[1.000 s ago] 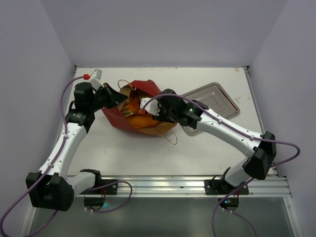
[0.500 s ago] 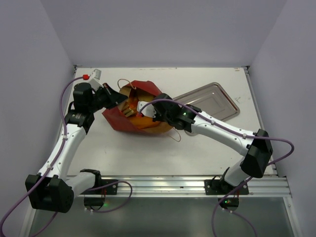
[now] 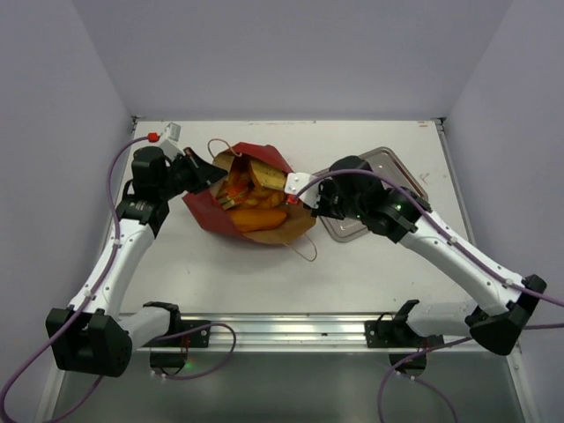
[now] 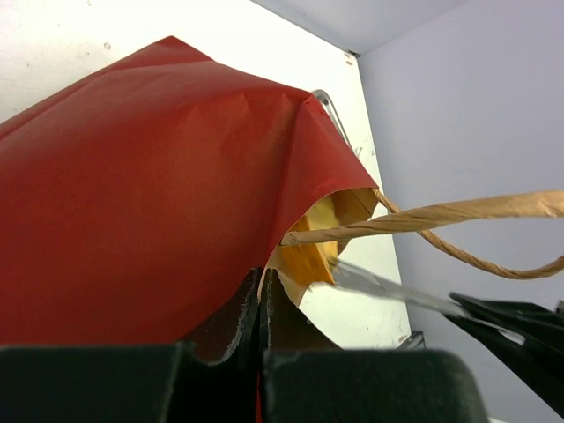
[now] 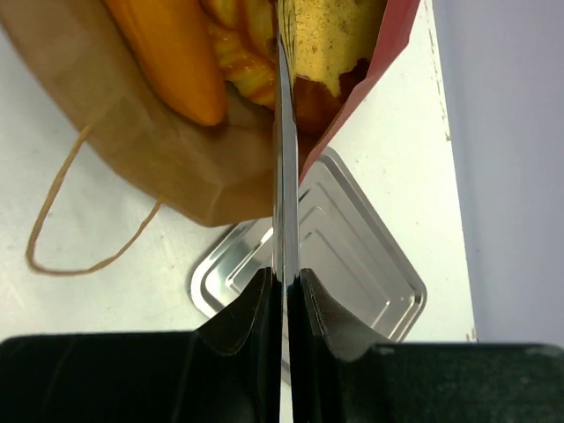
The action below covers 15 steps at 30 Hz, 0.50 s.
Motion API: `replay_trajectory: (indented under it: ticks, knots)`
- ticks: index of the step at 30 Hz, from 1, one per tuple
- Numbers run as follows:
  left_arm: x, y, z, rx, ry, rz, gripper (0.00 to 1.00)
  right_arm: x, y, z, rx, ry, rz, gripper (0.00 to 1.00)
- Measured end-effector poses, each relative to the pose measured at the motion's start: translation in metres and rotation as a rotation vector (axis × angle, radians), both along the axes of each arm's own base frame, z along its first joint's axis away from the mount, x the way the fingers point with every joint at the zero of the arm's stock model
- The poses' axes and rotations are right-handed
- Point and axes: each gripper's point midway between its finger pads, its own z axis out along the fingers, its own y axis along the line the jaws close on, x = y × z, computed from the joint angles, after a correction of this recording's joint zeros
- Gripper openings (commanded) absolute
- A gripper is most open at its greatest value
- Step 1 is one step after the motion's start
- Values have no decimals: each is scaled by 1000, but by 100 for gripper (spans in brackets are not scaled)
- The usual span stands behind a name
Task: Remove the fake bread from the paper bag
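Observation:
The paper bag (image 3: 210, 211), red outside and brown inside, lies on its side with its mouth toward the right. My left gripper (image 3: 204, 172) is shut on the bag's red upper edge (image 4: 132, 176), jaws pinched (image 4: 262, 286). Fake bread fills the mouth: an orange roll (image 3: 257, 218) (image 5: 172, 53) and a yellow-topped piece (image 3: 269, 174) (image 5: 330, 35). My right gripper (image 3: 306, 197) (image 5: 284, 282) is shut on metal tongs (image 5: 284, 176), squeezed flat. The tongs (image 4: 388, 289) reach into the bag mouth. Their tips are out of view among the bread.
A steel tray (image 3: 397, 169) (image 5: 352, 264) lies right of the bag, partly under my right arm. The bag's string handle (image 3: 304, 247) (image 5: 53, 229) loops onto the table in front. Walls close in the table on three sides.
My right arm has pulled back to the right, from over the bag to its mouth, and its jaws have squeezed the tongs together. More bread shows in the bag. The left arm has stayed put.

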Motion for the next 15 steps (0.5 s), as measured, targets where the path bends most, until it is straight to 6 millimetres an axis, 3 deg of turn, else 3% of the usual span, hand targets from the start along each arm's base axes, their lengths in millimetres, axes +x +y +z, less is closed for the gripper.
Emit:
replay_trajectory:
  ticks: [4,11,15]
  knots:
    - [9,1,2,4,5,15,0,-26,-15,12,60,55,68,4]
    - [28,4,7,14,16,52,0,-94,-35,13,131,235,246,3]
    - [37,6,6,21,20,69,0,-110,-46,25,193,263,260,2]
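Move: The right hand has the tongs closed on the yellow bread slice, still inside the bag mouth, some 15 cm ahead of the hand, 13 cm to its left and 12 cm below. Around the slice, the bag's middle is about 12 cm ahead and 18 cm left, the long orange bread about 8 cm ahead and 17 cm left, and the metal tray 17 cm ahead and 17 cm right. From the left hand, pinching the bag's rim, the slice is about 6 cm ahead and 13 cm right. The right hand keeps its grip on the tongs and draws back about 11 cm and some 5 cm to the right, rising a little towards the end, while the wrist swings counter-clockwise, tips and rolls by some 25 degrees in all, so the tongs sweep the slice back over the bag's near rim. The left hand keeps the rim pinched and moves it forward about 4 cm, away from the departing slice. ##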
